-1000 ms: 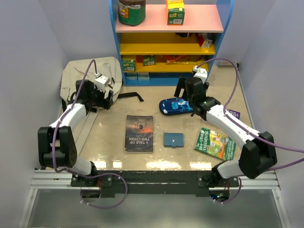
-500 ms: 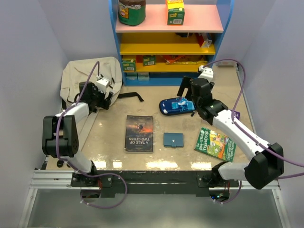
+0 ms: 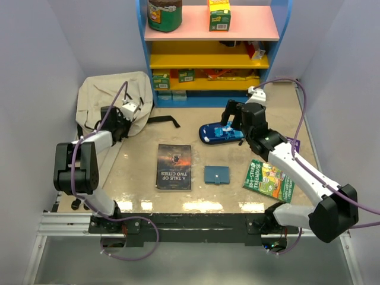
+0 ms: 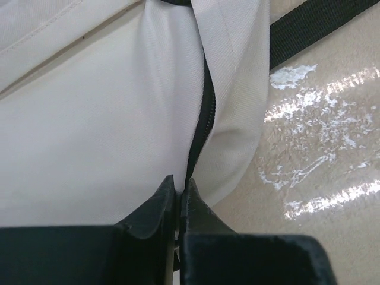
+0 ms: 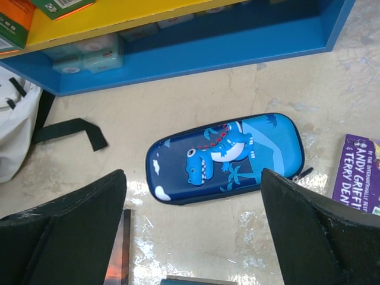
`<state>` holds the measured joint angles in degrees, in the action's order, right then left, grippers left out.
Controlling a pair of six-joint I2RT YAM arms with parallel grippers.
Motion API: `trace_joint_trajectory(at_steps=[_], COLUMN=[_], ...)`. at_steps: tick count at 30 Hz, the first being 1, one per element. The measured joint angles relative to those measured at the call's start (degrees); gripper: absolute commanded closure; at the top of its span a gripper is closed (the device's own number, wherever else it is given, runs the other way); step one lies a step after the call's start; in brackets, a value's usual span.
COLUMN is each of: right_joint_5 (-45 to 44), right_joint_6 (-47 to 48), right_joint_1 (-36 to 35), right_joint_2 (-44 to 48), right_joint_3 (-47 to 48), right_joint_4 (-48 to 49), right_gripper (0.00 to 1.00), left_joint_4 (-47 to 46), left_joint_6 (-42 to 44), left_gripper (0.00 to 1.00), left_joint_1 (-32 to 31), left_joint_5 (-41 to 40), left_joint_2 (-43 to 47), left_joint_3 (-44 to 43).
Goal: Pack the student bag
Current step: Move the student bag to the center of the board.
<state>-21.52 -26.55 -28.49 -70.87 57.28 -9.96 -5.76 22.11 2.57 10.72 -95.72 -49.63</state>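
The student bag [image 3: 101, 98], a beige canvas backpack with black trim, lies at the far left of the table. My left gripper [image 3: 116, 120] rests at its right edge. In the left wrist view the bag [image 4: 89, 130] fills the left and middle of the frame and its black zipper line [image 4: 202, 113] runs straight into my left gripper [image 4: 179, 181], whose jaws are shut on the zipper. My right gripper [image 3: 229, 122] hovers wide open well above the table near a blue dinosaur pencil case [image 3: 218, 133]. In the right wrist view the pencil case [image 5: 225, 157] lies ahead of the right gripper [image 5: 193, 175], untouched.
A dark book [image 3: 174, 166], a small teal notebook [image 3: 217, 174] and a green book [image 3: 269, 179] lie nearer the front. A purple book [image 5: 359, 172] sits right of the case. A coloured shelf [image 3: 214, 53] stands at the back. A black strap [image 3: 163, 121] trails from the bag.
My left gripper has gone from open to shut at the bag's zipper, its arm drawn in closer to the bag. The right arm drifted slightly right, still open over the pencil case.
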Motion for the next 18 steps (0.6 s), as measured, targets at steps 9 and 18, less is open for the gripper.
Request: trace_joint_trajectory(at_steps=[9, 18], right_joint_5=[4.3, 10.1], right_joint_6=[0.1, 0.3], right_joint_1=[0.0, 0.0], right_joint_2=[1.8, -1.7], right_joint_3=[-2.6, -2.0], right_joint_4=[2.3, 2.0], right_gripper=[0.06, 0.07], left_joint_4=[10.6, 24.8], left_joint_6=[-3.0, -5.1], left_gripper=[1.0, 1.0], left_joint_1=[0.0, 0.0], left_joint_5=[3.1, 6.4], left_joint_2=[12.8, 27.6], left_joint_3=[-1.2, -5.7])
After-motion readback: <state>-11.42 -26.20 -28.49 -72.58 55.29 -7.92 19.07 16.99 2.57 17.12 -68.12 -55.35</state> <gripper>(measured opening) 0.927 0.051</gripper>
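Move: The left hand already pinches the bag's near, zipped edge low over the board. The board's middle lies about 29 cm to its right and 4 cm back; the Tale of Two Cities book some 20 cm right and 11 cm back, the black strap's free end about 20 cm right and 5 cm ahead. From the open right hand, held high, the bag's middle is roughly 48 cm left, 14 cm ahead and 20 cm down; the pencil case is 3 cm left, 6 cm ahead and 22 cm down. Hoisting the bag's zipped edge in its shut fingers, the left hand climbs about 15 cm and draws back some 6 cm, away from the shelf, drifting a little left while its fingertips tip up slightly. The right hand, still wide open, slides 3 cm left towards the bag, then sinks 2 cm, turning about 10 degrees counter-clockwise. ##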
